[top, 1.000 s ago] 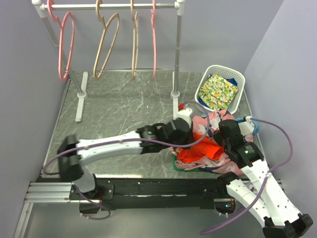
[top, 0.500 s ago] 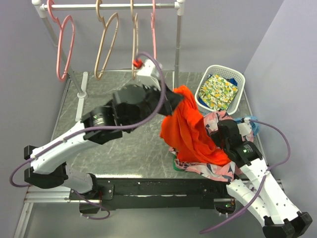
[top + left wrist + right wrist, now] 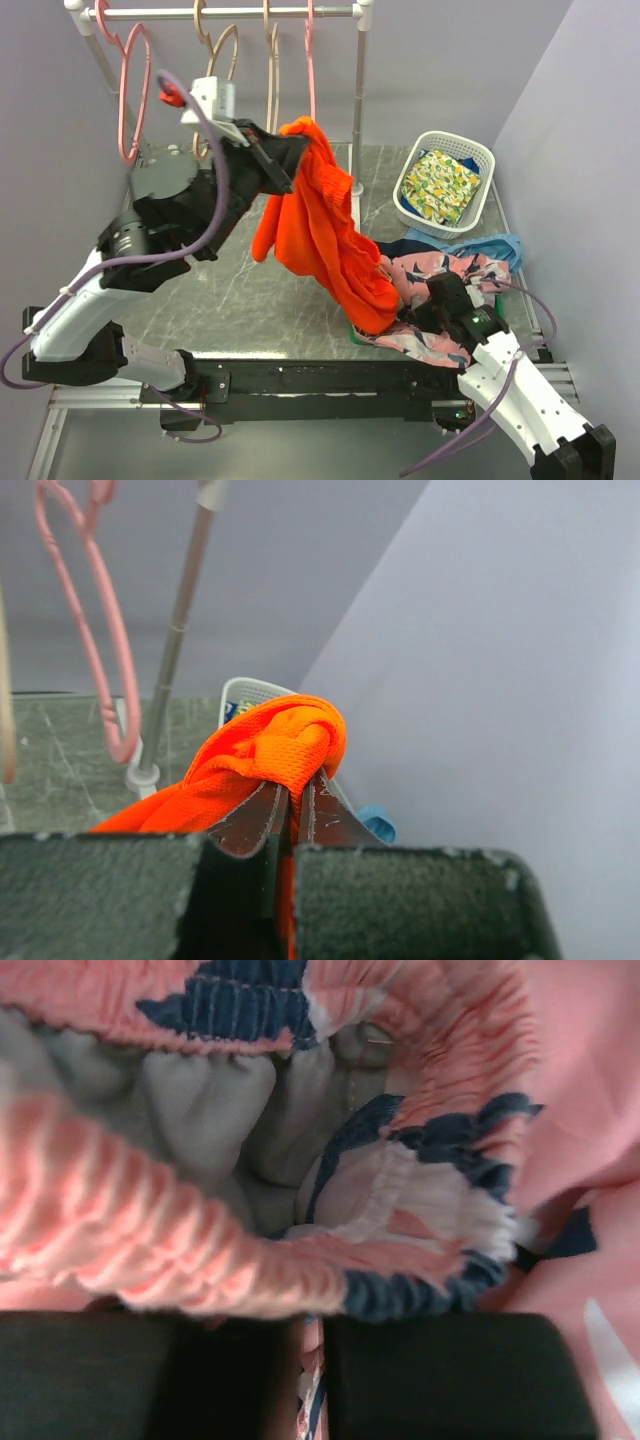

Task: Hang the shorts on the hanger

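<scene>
The orange-red shorts [image 3: 322,235] hang in the air, bunched at the top and trailing down to the clothes pile. My left gripper [image 3: 290,150] is shut on their upper fold, raised close to the rail. In the left wrist view the shorts [image 3: 275,745] bulge over the shut left gripper [image 3: 293,785]. Two pink hangers hang on the rail: one [image 3: 310,85] just above the shorts and one [image 3: 130,95] at the far left. A pink hanger [image 3: 100,650] also shows in the left wrist view. My right gripper [image 3: 440,300] rests low on the pink, navy and white patterned garment [image 3: 330,1160], its fingers closed on a fold of it.
Two tan hangers [image 3: 215,90] [image 3: 272,90] hang between the pink ones. The rack's right post [image 3: 357,110] stands behind the shorts. A white basket [image 3: 475,152] holds a yellow-green floral cloth [image 3: 440,185]. A blue cloth [image 3: 500,245] lies by the pile.
My left arm has lifted the shorts off the pile, up and leftward to the rail. My right gripper has slid toward the near edge on the patterned garment.
</scene>
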Robot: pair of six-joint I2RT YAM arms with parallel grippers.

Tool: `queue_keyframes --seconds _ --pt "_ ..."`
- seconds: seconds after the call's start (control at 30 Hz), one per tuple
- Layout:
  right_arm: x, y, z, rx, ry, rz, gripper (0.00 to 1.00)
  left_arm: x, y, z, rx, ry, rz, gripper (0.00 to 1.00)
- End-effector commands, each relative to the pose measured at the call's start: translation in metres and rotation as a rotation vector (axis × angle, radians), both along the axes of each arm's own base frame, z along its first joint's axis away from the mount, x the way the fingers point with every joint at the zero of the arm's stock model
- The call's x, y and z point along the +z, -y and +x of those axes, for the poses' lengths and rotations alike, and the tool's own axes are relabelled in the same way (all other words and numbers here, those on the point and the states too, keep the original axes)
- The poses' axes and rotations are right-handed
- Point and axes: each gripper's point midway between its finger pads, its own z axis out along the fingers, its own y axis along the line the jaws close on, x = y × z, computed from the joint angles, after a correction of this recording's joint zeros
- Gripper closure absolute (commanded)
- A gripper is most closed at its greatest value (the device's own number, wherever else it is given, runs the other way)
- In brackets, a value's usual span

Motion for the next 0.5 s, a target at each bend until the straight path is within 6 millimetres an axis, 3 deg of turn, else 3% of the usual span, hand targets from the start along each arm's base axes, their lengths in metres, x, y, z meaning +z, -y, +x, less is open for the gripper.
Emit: queue_keyframes --seconds 0.0,0.13,0.17,0.27,0.47 --pt "0.017 -0.009 0.01 0.031 0.013 0.021 0.75 0.056 -0.06 -0.01 0.079 0.09 -0.163 0.99" --pt "0.066 -0.01 0.027 0.078 0.107 -0.005 0.63 0.068 -0.081 -0.012 0.115 0.112 -0.187 0.99" --pt "0.075 -0.011 0.03 0.09 0.129 -0.007 0.52 0.072 -0.086 -0.013 0.119 0.123 -0.188 0.99" --pt "0.111 -0.019 0.037 0.144 0.179 0.01 0.33 0.077 -0.096 -0.015 0.133 0.136 -0.202 0.99" --pt "0.17 -0.057 0.036 0.331 0.31 0.176 0.26 0.082 -0.107 -0.017 0.157 0.155 -0.214 0.99"
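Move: My right fingers, just parted, are down in the pink shorts' waist; the shorts' middle lies about 3 cm ahead, 2 cm right and 2 cm below. From that hand the navy cloth is roughly 15 cm ahead and 6 left, the light-blue cloth 15 ahead and 16 right. From my left hand, high up with the orange garment, the shorts lie some 21 cm right, 2 back and 54 below, and the nearest pink hanger about 25 cm straight ahead, 20 lower. I pull my right hand up out of the pink shorts, about 14 cm and a little forward and left, opening its fingers wide as they tip slightly up and turn counter-clockwise. Meanwhile my left hand keeps its pinch on the orange garment and carries it some 8 cm left and 5 up, away from the pile. ##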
